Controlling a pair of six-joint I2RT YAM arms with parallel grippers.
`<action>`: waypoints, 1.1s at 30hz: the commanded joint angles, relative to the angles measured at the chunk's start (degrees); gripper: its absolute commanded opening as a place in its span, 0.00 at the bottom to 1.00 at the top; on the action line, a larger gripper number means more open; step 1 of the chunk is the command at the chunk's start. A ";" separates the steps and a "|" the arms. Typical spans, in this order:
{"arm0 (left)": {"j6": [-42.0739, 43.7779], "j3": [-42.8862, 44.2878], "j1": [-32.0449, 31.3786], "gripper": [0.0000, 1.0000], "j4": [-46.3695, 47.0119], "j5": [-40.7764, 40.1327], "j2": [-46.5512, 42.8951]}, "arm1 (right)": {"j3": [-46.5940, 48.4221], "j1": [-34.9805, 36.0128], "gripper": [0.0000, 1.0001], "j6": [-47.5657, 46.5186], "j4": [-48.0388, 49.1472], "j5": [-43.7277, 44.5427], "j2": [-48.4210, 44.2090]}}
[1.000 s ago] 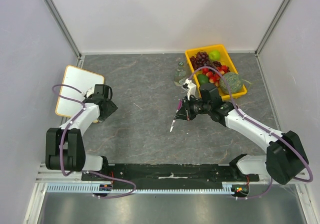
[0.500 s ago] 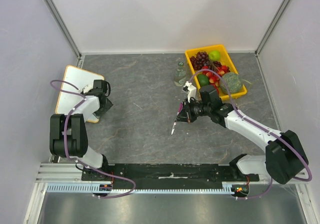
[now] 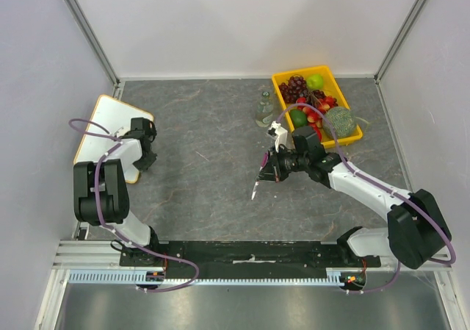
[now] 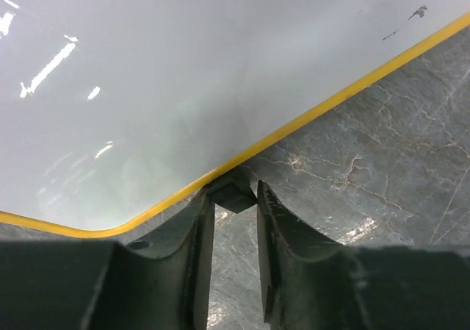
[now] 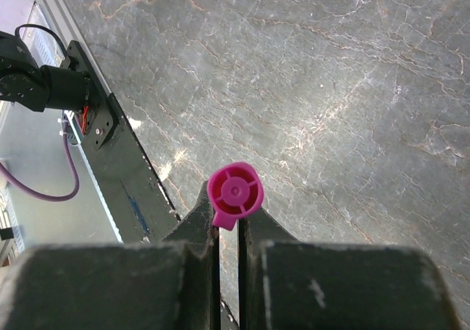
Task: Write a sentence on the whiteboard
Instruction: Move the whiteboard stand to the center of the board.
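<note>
The whiteboard [image 3: 109, 128] lies at the table's far left, white with a yellow rim [image 4: 308, 118]. No sentence shows on it; the surface in view is blank apart from a tiny dark scuff. My left gripper [image 3: 145, 152] is at the board's right edge. Its jaws [image 4: 233, 198] have narrowed onto a small black clip [image 4: 233, 192] under the rim, and both fingers touch it. My right gripper [image 3: 269, 166] hangs over the middle of the table, shut on a marker [image 3: 255, 186]. The marker's pink end [image 5: 234, 189] sticks out between the fingers [image 5: 202, 220].
A yellow fruit tray [image 3: 301, 70] with grapes, strawberries and green fruit stands at the back right. A small clear bottle [image 3: 264, 109] stands just left of it. Grey walls close in the left, back and right sides. The arms' black base rail [image 3: 250, 253] runs along the near edge.
My left gripper slid to the board's edge and its jaws narrowed around the clip. The board's near corner swung slightly left. The right arm and marker barely moved.
</note>
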 commanded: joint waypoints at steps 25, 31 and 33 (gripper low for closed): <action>6.03 -16.06 -6.70 0.02 9.71 19.07 -17.55 | 2.66 -0.94 0.00 3.01 2.13 1.75 -2.71; 3.22 -15.27 -15.69 0.02 6.19 18.45 -19.23 | 4.24 -1.21 0.00 4.50 1.60 2.98 -5.34; 2.34 -15.36 -18.58 0.02 5.93 18.37 -18.97 | 4.77 -1.30 0.00 4.94 1.34 3.77 -6.22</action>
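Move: The near one of the two black clips on the whiteboard's long right edge lies almost at the left hand's fingertips, about 1 cm ahead, 1 cm left and 1 cm below, between the still-open fingers. From that hand the whiteboard's middle is some 9 cm ahead and 11 cm left; the far clip is about 12 cm ahead and 3 cm right. The near clip lies 46 cm left, 3 cm ahead and 12 cm below the right hand. The near black clip is pinched as the left fingers close on it, with the hand nudging about 1 cm forward and left. It is then dragged right, about 12 cm and gathering speed, and some 5 cm back, low over the table, while the wrist turns roughly 25 degrees clockwise. Late on, the right hand, still gripping the marker, rises about 3 cm. ##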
